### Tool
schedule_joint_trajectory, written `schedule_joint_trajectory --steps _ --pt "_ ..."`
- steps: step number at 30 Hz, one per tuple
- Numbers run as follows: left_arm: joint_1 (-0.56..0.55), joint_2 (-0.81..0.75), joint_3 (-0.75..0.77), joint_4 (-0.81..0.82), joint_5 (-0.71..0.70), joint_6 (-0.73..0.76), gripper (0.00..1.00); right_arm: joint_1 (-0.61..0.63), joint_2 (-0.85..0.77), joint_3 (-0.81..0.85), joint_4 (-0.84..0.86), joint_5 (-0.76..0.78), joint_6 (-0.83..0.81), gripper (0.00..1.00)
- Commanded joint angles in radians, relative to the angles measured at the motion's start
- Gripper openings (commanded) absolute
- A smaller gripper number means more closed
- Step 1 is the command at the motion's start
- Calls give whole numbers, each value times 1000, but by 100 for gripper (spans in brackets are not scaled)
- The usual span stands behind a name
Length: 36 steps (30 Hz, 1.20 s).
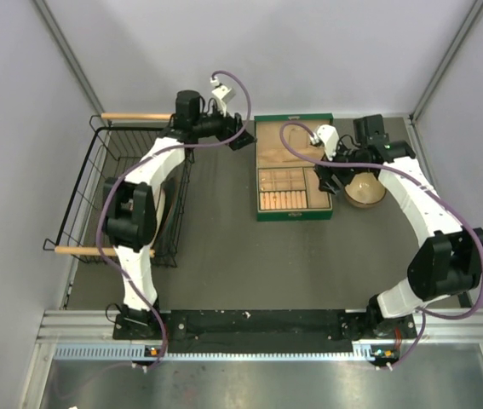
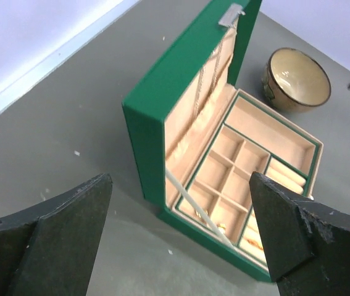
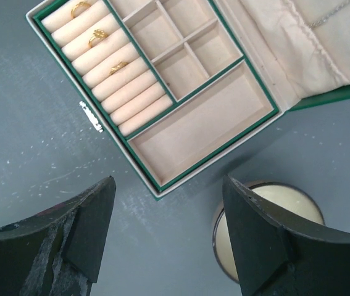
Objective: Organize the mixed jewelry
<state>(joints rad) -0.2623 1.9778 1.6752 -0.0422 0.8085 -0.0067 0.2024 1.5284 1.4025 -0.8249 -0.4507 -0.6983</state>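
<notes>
The green jewelry box (image 1: 292, 170) lies open mid-table, lid up at the far side. Gold rings (image 3: 97, 38) sit in its cream ring rolls, and tiny gold pieces (image 2: 221, 227) lie in small compartments. The long compartment (image 3: 199, 126) holds nothing. A thin chain (image 2: 202, 86) hangs inside the lid. My left gripper (image 1: 243, 138) is open and empty, left of the lid; in the left wrist view (image 2: 181, 203) it hovers by the box's corner. My right gripper (image 1: 326, 181) is open and empty between the box and the bowl, above bare table (image 3: 168, 197).
A cream-glazed bowl (image 1: 365, 189) stands right of the box; it also shows in the left wrist view (image 2: 298, 77) with nothing visible inside, and in the right wrist view partly behind my right finger (image 3: 267, 209). A black wire basket (image 1: 130, 187) with wooden handles stands at the left.
</notes>
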Motion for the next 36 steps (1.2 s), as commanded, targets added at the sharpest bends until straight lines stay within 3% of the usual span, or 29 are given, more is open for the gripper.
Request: schedule_joint_trajectory --steps 1,7,13,20,30,34,36 --pt "-29 107 144 108 41 -1 99 -8 -77 -37 24 -20 62 71" --pt "-46 222 270 185 98 -4 99 -9 -123 -80 26 -13 77 71" --pt "-63 251 265 343 259 -162 99 -11 -148 -115 30 -11 89 70" --pt "-81 70 -52 518 307 -263 99 -12 -218 -132 35 10 108 70" --pt "-87 -261 -429 438 294 -155 99 -17 -316 -91 35 53 203 71" --pt "-101 -344 -485 201 249 -14 99 -15 -317 -109 38 58 206 71" --pt "-138 -359 -468 96 151 104 99 -17 -301 -122 55 66 210 71"
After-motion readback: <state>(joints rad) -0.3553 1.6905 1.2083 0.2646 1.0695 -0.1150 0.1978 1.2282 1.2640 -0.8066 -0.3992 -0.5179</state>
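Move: The open lid's middle lies about 14 cm to the left hand's right, roughly 1 cm ahead and 10 cm below; its near side edge is much closer. The box body with the ring tray is some 14 cm back, 15 cm right and 20 cm below that hand. From the right hand, the lid is about 15 cm ahead, 12 cm left and 6 cm down, and the bowl 9 cm right, 1 cm back and 14 cm below. Not touching the lid at first, the wide-open left hand slips forward and about 6 cm right to get behind the lid's top, then sweeps back some 17 cm, its fingers apparently pushing the lid over towards the body; it turns about 20 degrees clockwise and ends clear. The empty right hand draws back 5 cm, then rises nearly as much, fingers still partly open. ##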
